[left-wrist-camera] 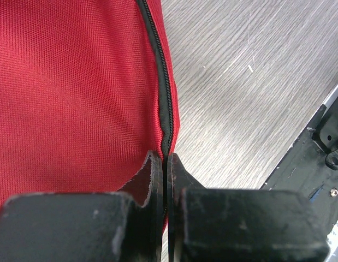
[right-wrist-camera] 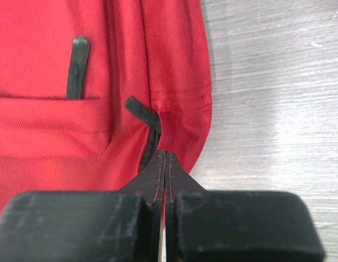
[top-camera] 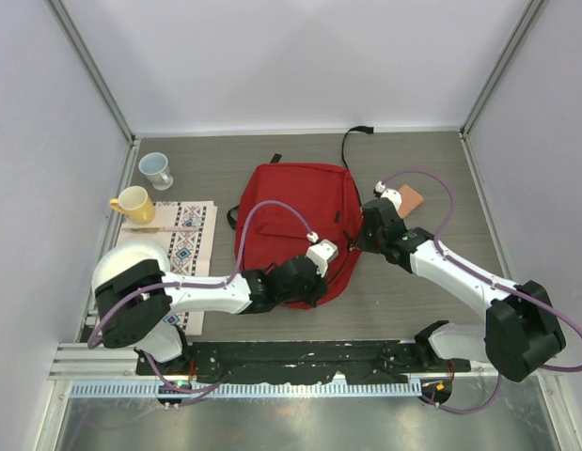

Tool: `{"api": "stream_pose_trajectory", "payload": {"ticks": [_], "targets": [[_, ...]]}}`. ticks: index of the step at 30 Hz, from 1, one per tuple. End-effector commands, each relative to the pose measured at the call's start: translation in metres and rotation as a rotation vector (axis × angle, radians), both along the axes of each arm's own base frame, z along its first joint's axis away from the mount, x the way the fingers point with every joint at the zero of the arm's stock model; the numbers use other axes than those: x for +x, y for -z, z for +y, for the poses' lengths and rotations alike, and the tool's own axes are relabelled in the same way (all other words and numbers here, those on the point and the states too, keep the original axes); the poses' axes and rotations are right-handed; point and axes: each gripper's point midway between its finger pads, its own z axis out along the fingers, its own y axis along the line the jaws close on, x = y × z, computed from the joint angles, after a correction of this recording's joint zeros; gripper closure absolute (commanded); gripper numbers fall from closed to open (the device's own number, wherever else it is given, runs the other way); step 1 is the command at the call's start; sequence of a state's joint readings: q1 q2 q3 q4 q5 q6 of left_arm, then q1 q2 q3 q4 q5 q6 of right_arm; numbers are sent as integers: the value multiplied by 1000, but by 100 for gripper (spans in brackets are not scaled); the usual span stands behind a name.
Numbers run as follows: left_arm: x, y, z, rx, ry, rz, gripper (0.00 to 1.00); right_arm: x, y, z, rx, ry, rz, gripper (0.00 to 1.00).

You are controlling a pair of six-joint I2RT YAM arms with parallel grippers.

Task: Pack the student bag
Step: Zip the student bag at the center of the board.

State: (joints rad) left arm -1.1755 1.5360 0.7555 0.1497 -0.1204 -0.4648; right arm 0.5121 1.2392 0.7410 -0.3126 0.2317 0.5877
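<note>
The student bag (top-camera: 295, 211) is a big red backpack lying flat in the middle of the table, its black strap loop toward the back. My left gripper (top-camera: 326, 274) is at the bag's near right edge. In the left wrist view its jaws are shut on the black zipper trim (left-wrist-camera: 164, 82), which runs straight in between the fingertips (left-wrist-camera: 156, 164). My right gripper (top-camera: 359, 237) is at the bag's right edge, shut on the red fabric where a black pull tab (right-wrist-camera: 141, 111) leads to its tips. A second black tab (right-wrist-camera: 77, 65) lies on the student bag's front pocket.
A pale blue mug (top-camera: 156, 169) and a yellow mug (top-camera: 133, 203) stand at the back left, beside a patterned cloth (top-camera: 185, 237). A small orange-brown flat thing (top-camera: 411, 197) lies behind my right gripper. A black rail (top-camera: 300, 357) runs along the near edge.
</note>
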Motion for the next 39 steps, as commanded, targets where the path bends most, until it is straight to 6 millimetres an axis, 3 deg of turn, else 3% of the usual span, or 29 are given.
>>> {"api": "stream_pose_trajectory", "payload": {"ticks": [1, 12, 16, 20, 22, 28, 29, 31, 32, 35, 36, 39], "targets": [[-37, 15, 17, 48, 70, 94, 100, 57, -53, -17, 2, 140, -235, 99], [-42, 13, 21, 22, 79, 98, 100, 81, -54, -24, 27, 179, -260, 99], [-42, 8, 17, 9, 91, 99, 100, 79, -50, -23, 33, 166, -248, 99], [-46, -3, 11, -15, 112, 103, 100, 66, -50, -9, 113, 100, -239, 99], [-50, -9, 6, -33, 136, 115, 100, 55, -41, -3, 142, 63, -207, 99], [-68, -31, -17, -56, 239, 127, 100, 23, -33, -14, 154, 77, -173, 99], [-70, -34, -21, -55, 251, 121, 96, 20, -33, -16, 157, 81, -172, 99], [-72, -38, -29, -55, 257, 116, 76, 14, -36, -19, 157, 83, -173, 94], [-71, -38, -30, -57, 248, 116, 52, 13, -36, -21, 154, 92, -170, 91], [-61, -42, -26, -52, 202, 78, 28, 8, -37, -25, 149, 111, -164, 68], [-59, -39, -22, -31, 188, 70, 25, 6, -36, -27, 144, 120, -158, 58], [-42, -51, -10, -12, 119, -8, 15, 3, -44, -30, 163, 137, -175, 45]]}}
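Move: I already pinch the zipper pull in my right hand, and its target, the other pull's black ribbon, lies about 3 cm ahead, 2 cm left and roughly level. The small black side tab stands some 7 cm ahead and 4 cm left of that hand; the brown wallet lies about 11 cm ahead, 13 cm right and 7 cm lower. From my left hand, shut on the bag's near right zipper edge, that ribbon is roughly 16 cm ahead and 11 cm right. With my left hand keeping its pinch on the near zipper edge, I draw the held pull about 3 cm forward along the zipper with my right, then come back towards me by about as much. Both hands then open and let go: the right lifts some 3 cm, drifting right, while the left backs off about 5 cm, rising and turning slightly clockwise. ##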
